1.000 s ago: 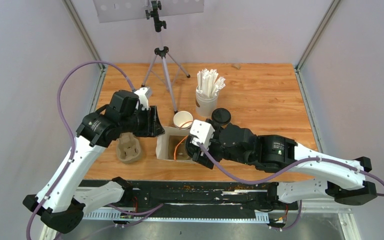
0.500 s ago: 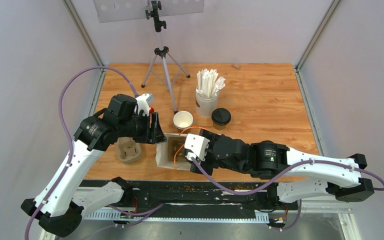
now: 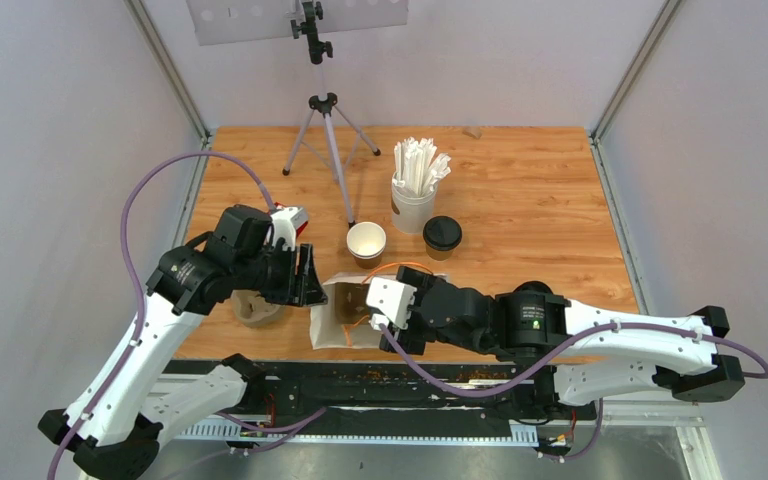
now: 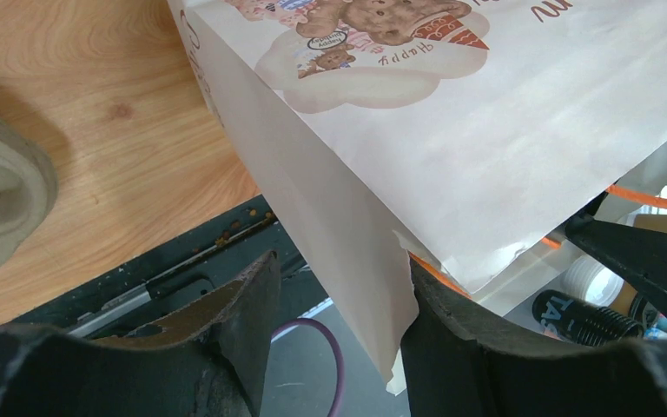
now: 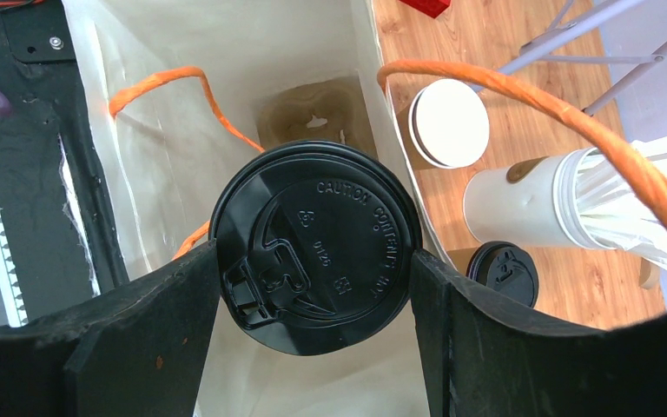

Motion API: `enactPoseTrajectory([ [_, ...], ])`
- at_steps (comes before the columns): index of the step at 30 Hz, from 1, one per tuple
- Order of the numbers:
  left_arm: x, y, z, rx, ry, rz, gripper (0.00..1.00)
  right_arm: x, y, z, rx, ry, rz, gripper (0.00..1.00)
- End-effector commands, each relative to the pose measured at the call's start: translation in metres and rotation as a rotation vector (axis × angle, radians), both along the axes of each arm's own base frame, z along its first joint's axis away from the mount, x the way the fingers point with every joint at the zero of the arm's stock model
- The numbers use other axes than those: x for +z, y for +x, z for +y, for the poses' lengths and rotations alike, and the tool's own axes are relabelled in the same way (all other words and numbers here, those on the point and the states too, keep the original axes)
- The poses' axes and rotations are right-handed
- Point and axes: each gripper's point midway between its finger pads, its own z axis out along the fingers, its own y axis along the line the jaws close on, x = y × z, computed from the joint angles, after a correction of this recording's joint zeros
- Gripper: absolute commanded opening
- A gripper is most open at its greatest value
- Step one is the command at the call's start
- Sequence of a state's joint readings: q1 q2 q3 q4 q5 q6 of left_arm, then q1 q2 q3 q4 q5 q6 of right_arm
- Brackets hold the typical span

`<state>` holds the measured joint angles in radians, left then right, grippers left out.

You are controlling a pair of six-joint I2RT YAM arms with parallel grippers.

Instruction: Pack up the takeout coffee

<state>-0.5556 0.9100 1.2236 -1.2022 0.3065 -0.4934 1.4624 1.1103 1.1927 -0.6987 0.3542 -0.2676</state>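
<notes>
A white paper bag (image 3: 328, 330) with orange handles stands open near the table's front edge. My right gripper (image 3: 365, 322) reaches into its mouth, shut on a takeout coffee cup whose black lid (image 5: 315, 258) sits between the fingers above the bag's inside (image 5: 165, 156). A brown pulp piece (image 5: 317, 122) lies on the bag's bottom. My left gripper (image 3: 305, 285) is open at the bag's left rim. In the left wrist view the bag's wall (image 4: 486, 148) passes between the fingers of the left gripper (image 4: 339, 271), against the right one only. Another lidded coffee cup (image 3: 442, 233) stands behind the bag.
An open, lidless paper cup (image 3: 366, 240) stands just behind the bag. A white cup of wrapped straws (image 3: 412, 190) and a tripod (image 3: 327, 130) stand farther back. A pulp cup carrier (image 3: 253, 312) lies left of the bag, partly under my left arm.
My right gripper has lowered the lidded cup into the bag's mouth. The bag and my left gripper have shifted toward the near edge.
</notes>
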Motion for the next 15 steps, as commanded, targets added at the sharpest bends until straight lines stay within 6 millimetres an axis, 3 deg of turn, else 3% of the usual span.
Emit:
enactPoseTrajectory([
  [1,0.007,-0.006,-0.002,-0.008,-0.046,-0.017,0.57,0.011,0.001,0.005,-0.004,0.019,-0.040,0.54],
  [4,0.007,-0.008,-0.004,-0.021,-0.057,-0.013,0.50,0.014,0.000,0.010,0.004,0.008,-0.047,0.54],
  [7,0.009,-0.006,-0.007,-0.033,-0.079,-0.036,0.30,0.021,-0.002,0.016,0.020,0.008,-0.060,0.55],
  [11,0.018,-0.003,-0.010,-0.051,-0.106,-0.085,0.14,0.029,-0.002,0.025,0.040,0.005,-0.081,0.56],
  [15,0.023,-0.002,-0.015,-0.084,-0.138,-0.124,0.03,0.014,0.001,0.029,0.050,-0.005,-0.114,0.56],
])
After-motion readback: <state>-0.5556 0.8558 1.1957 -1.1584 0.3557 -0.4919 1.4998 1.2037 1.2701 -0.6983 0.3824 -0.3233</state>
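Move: The bag's left rim stands between the left gripper's open pads, only about 1 cm to the right of the hand point and level with it. The right gripper holds the lidded cup in the bag's mouth; the carrier's empty left well lies some 6 cm ahead, 6 cm left and 18 cm below it. From the right hand the open cups stand about 16 cm ahead and 3 cm left, the other lidded cup 17 cm ahead and 12 cm right, both some 18 cm down. Shut the left gripper on the bag's left rim, pinching the paper flat between the fingertips while that hand eases back a little and then up, about 1 cm. Meanwhile keep the lidded cup gripped in the right hand and carry it left about 2 cm across the bag's mouth towards the left wall, dipping slightly before coming up a touch. ##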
